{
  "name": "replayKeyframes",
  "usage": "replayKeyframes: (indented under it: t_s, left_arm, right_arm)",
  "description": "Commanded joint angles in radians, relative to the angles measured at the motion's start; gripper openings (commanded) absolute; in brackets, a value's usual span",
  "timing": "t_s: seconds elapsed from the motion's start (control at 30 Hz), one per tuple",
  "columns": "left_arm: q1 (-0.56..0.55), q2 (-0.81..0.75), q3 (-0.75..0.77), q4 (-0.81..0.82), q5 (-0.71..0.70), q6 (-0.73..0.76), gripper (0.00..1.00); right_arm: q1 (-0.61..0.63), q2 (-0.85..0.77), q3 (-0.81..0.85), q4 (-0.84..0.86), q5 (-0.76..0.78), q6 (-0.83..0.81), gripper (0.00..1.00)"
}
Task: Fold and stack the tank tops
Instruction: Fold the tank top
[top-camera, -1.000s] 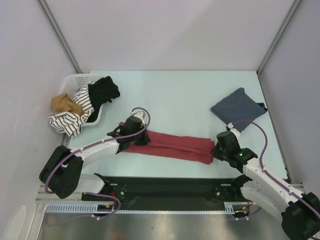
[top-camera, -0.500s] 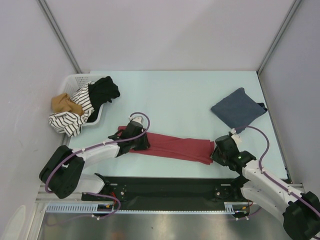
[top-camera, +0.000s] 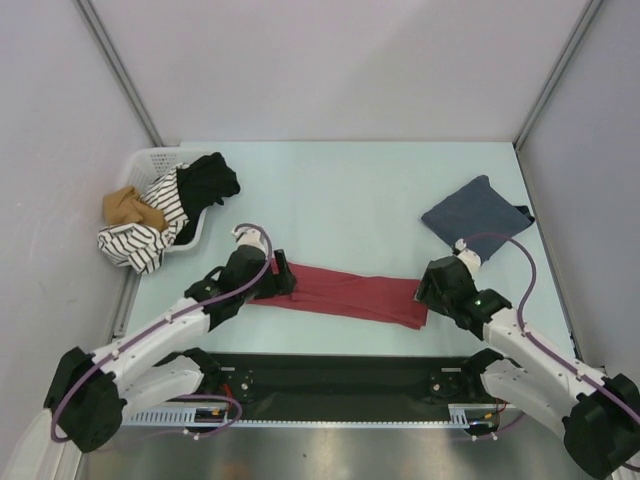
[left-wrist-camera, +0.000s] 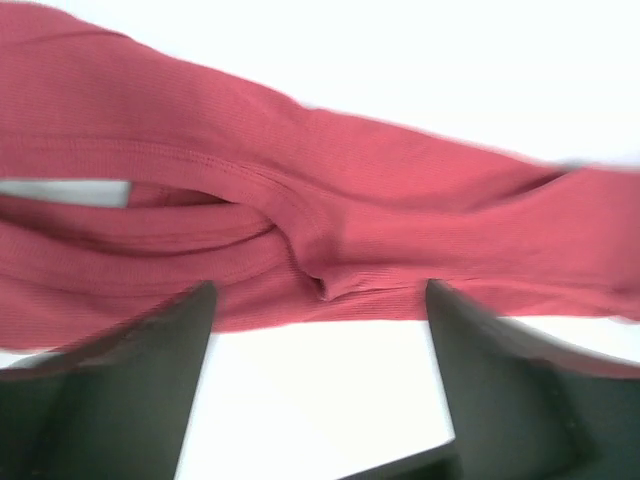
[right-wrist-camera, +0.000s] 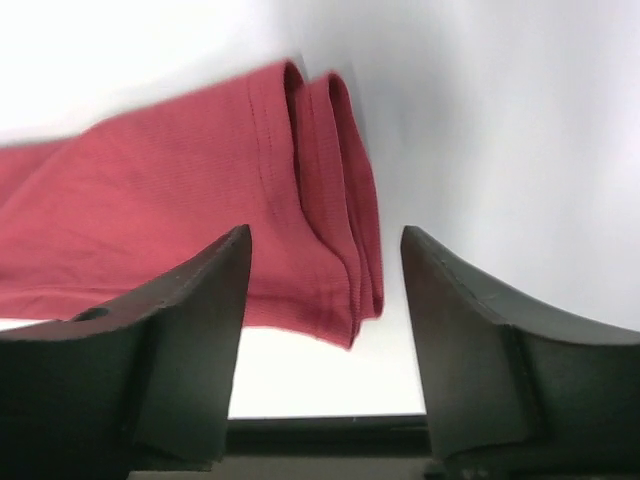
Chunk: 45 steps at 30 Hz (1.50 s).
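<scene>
The brick red tank top (top-camera: 345, 292) lies on the table as a long narrow strip folded lengthwise, running left to right between my two arms. My left gripper (top-camera: 281, 277) stands open at its left end; in the left wrist view the red cloth (left-wrist-camera: 320, 200) lies just beyond the gripper (left-wrist-camera: 320, 300), nothing between the fingers. My right gripper (top-camera: 424, 291) is open at the right end, where the layered red edge (right-wrist-camera: 340, 240) lies flat between the spread fingers (right-wrist-camera: 215, 300), untouched. The slate blue-grey tank top (top-camera: 476, 218) sits folded at the back right.
A white basket (top-camera: 150, 160) at the back left holds striped, black and tan clothes that spill over its rim. A black mat (top-camera: 340, 375) runs along the near edge between the arm bases. Grey walls close in both sides.
Both grippers went from shut on the red top's ends to open, letting it go. The left gripper drew back to the left; the strip now lies flat.
</scene>
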Motion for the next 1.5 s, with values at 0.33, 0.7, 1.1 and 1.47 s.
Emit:
replayKeyframes:
  t_s: [0.33,0.7,1.1,1.47]
  left_arm:
    - [-0.005,-0.248,-0.183,-0.151,-0.098,-0.307,0.98]
    - [0.012,-0.287,-0.239,-0.17,-0.239,-0.495,1.0]
    - [0.273,0.005,-0.147,0.017,-0.154,-0.389,1.0]
    - [0.322,0.36,0.082,0.03,-0.181,-0.386,1.0]
  right_arm:
    - [-0.12,0.251,0.156,0.181,-0.019,-0.265,0.66]
    - [-0.216,0.437,0.159,0.296,-0.225,-0.305,0.63]
    - [-0.201,0.463,0.172,0.252,-0.228,-0.231,0.95]
    - [-0.112,0.449,0.179,0.166,-0.125,-0.164,0.95]
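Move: The red tank top's strap end lies about 6 cm ahead of the left hand, 9 cm to its left and 6 cm below; the clothes basket is some 20 cm ahead and 23 cm left of that hand. The tank top's other end, the hem, lies some 3 cm ahead of the right hand, level sideways and 4 cm below; the folded blue top is about 19 cm ahead and 11 cm right of it. Both open and sink: left backs, then sweeps forward-left 10 cm over the straps, turning counter-clockwise; right advances. ##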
